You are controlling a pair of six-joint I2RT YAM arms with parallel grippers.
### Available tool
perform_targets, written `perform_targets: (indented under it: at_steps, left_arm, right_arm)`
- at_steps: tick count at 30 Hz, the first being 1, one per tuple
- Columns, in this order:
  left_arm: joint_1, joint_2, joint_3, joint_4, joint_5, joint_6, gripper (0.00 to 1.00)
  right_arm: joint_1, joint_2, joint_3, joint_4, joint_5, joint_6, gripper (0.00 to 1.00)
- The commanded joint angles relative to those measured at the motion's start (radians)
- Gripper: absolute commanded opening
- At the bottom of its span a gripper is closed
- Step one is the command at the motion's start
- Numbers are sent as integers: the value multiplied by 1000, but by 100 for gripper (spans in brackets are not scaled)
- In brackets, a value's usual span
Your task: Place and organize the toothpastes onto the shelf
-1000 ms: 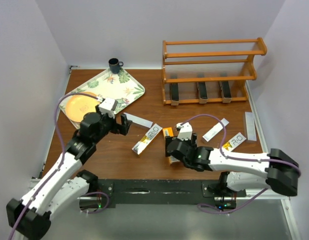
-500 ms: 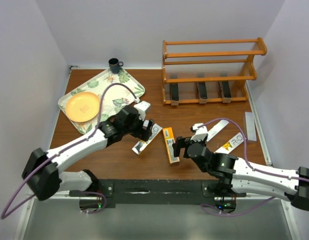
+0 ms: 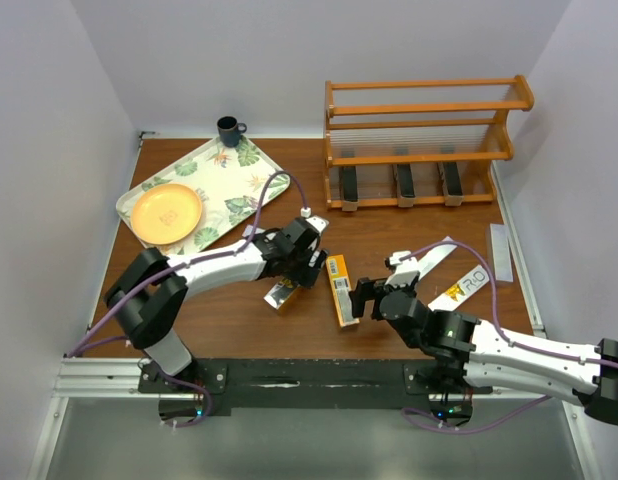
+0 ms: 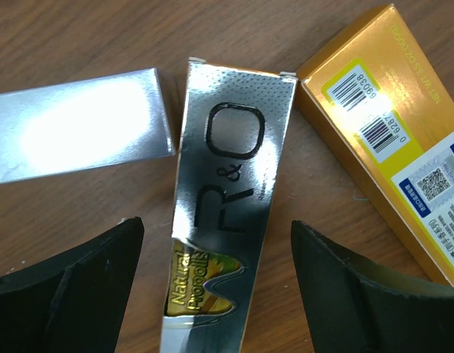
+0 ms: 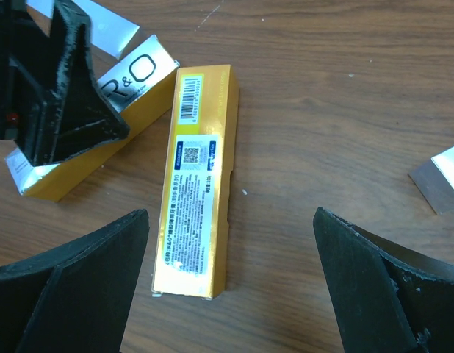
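Observation:
My left gripper [image 3: 302, 270] is open and hangs over a silver-faced "R&O" toothpaste box [image 4: 227, 213] with yellow sides, which lies between its fingers on the table. A plain silver box [image 4: 80, 132] lies to its left. An orange-yellow box [image 3: 339, 290] lies beside it, also in the right wrist view [image 5: 197, 198]. My right gripper [image 3: 369, 296] is open and empty, just right of that box. More boxes [image 3: 432, 260], [image 3: 467, 283], [image 3: 500, 250] lie at the right. The wooden shelf [image 3: 424, 105] holds three black boxes [image 3: 404, 183] on its bottom tier.
A leaf-patterned tray [image 3: 239, 170] with an orange plate [image 3: 167, 210] sits at the back left. A dark mug [image 3: 228, 130] stands on its back corner. White walls close in the table on three sides.
My left arm has swung right from beside the tray to over the "R&O" box. My right gripper has drawn back to the right, off the orange-yellow box.

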Motion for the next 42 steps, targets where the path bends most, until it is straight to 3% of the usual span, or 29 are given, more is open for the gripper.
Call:
perform_targets:
  at_steps: [1,8,13,22,28,35,42]
  left_arm:
    - [-23,63,63,19,-27,-28,85]
    - [-38,136,79,31,-41,-40,76]
    - [-39,150,83,39,-36,-46,60]
    - [-39,-14,4,85,-22,-137,43]
    - [-38,-228,-99,154,-79,-255,41]
    - [-10,-477,-222,266,-153,-492,41]
    - [13,-601,-360,424,-184,-740,44]
  right_arm:
    - [-1,-8,-16,33,38,-20,99]
    - [-2,-9,-33,59,41,-40,99]
    - [-2,7,-28,62,40,-43,99]
    - [-2,24,-35,116,-12,-74,98]
    - [-1,47,-34,224,-133,-120,98]
    - [-1,89,-21,424,-336,-154,98]
    - [1,170,2,628,-474,-151,98]
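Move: The silver R&O toothpaste box lies just under the left hand, its middle about 2 cm back, 2 cm left and 3 cm below the half-closed fingers. From that hand, at the same depth, the gold toothpaste lies about 5 cm back and 7 cm right, and the plain white box 6 cm ahead and 7 cm left. From the right hand, the silver box is some 6 cm ahead, 11 cm left and 10 cm down; the gold one is about 3 cm ahead, 2 cm left, equally low. The left hand sinks about 3 cm, drifting slightly right, and closes on the silver box's long sides, a little towards its far end, then lifts it steeply some 15 cm, rolling its right side up by nearly 40 degrees and swinging counter-clockwise. As the lift gets going, the right hand, still wide open, leaves its place and travels about 9 cm left, slightly back and up, crossing over the near part of the gold box towards the raised one and turning some 20 degrees counter-clockwise. ##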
